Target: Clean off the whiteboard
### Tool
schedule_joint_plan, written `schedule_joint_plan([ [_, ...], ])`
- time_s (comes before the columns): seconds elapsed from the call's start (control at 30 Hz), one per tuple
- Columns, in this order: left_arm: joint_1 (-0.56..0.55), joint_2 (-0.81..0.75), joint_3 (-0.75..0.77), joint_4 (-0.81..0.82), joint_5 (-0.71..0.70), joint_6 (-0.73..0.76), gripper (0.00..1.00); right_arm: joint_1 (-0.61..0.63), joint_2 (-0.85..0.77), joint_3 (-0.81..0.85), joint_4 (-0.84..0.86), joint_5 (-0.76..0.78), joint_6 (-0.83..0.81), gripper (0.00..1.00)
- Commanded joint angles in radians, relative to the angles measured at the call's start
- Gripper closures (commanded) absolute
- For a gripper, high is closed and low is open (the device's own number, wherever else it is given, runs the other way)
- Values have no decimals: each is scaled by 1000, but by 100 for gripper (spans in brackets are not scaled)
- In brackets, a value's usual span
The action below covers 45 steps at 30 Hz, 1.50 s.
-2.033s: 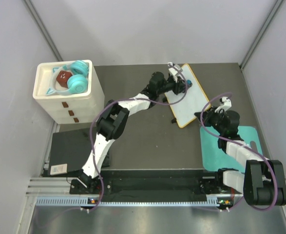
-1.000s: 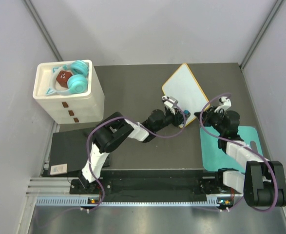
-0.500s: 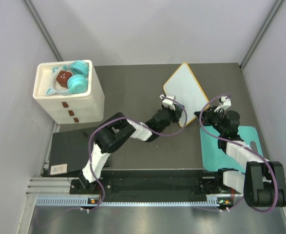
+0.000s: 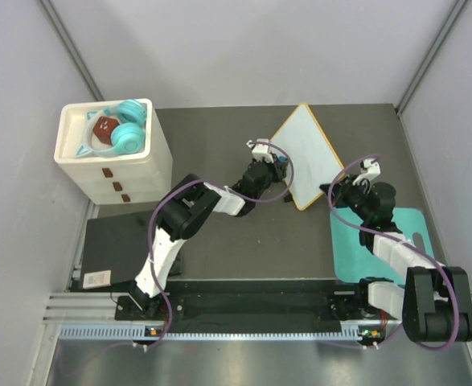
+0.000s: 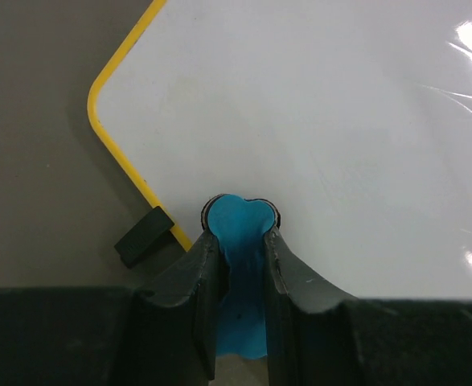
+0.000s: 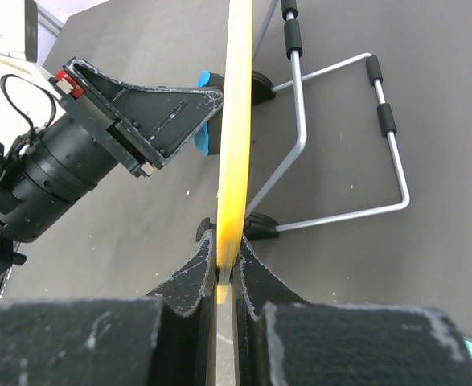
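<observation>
The whiteboard [image 4: 309, 149] stands tilted on a wire stand [image 6: 344, 145]. It has a yellow frame, and its white face [image 5: 316, 121] shows no marks in the left wrist view. My left gripper [image 4: 277, 166] is shut on a blue eraser [image 5: 237, 221], which presses on the board's face near the left edge, beside a black clip [image 5: 143, 236]. My right gripper [image 6: 228, 256] is shut on the board's yellow edge [image 6: 236, 121], seen edge-on; in the top view it holds the board's lower right side [image 4: 338, 187].
A white drawer box [image 4: 115, 173] holding teal headphones [image 4: 125, 133] stands at the back left. A teal mat [image 4: 346, 249] lies under my right arm. A black pad [image 4: 111, 249] lies at the near left. Grey walls close in both sides.
My left gripper has carried the eraser from the board's lower corner up and to the left along its left edge. The right gripper and the board have stayed put.
</observation>
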Motion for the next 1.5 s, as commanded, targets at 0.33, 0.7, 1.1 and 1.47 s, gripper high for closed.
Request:
schedule_joint_plan([
  [0.33,-95,64,-25,425,416,-146,100,11,-17,8,24,-10,-60,100],
  [0.7,-138,32,-86,482,551,-187,100,11,5,23,6,0,-51,100],
  [1.1,-181,-26,-54,258,549,-130,100,11,37,40,0,-1,-35,100],
  [1.47,-168,-354,-354,261,58,187,100,11,101,89,-77,7,-26,100],
])
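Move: The left hand still holds the eraser at the whiteboard's left edge. The board's near lower corner lies about 13 cm back, 6 cm right and 4 cm below it, and the board's middle about 7 cm right and 2 cm ahead. The right gripper is some 11 cm back and 12 cm right, with the near black foot about 8 cm back and 2 cm right. From the right hand, that corner lies roughly 6 cm left, 1 cm back and 8 cm below. The left hand sweeps the eraser back some 12 cm, right nearly 10 cm and up 6 cm, across the whiteboard's face towards its near end, turning clockwise about 35 degrees, then eases back a little more while swinging about 4 cm left and 2 cm down, its turn partly undone; its grip on the eraser stays shut, and the pad finishes clear of the face near the lower corner. The right hand keeps the board's near edge pinched between its closed fingers, giving only about 1 cm. ##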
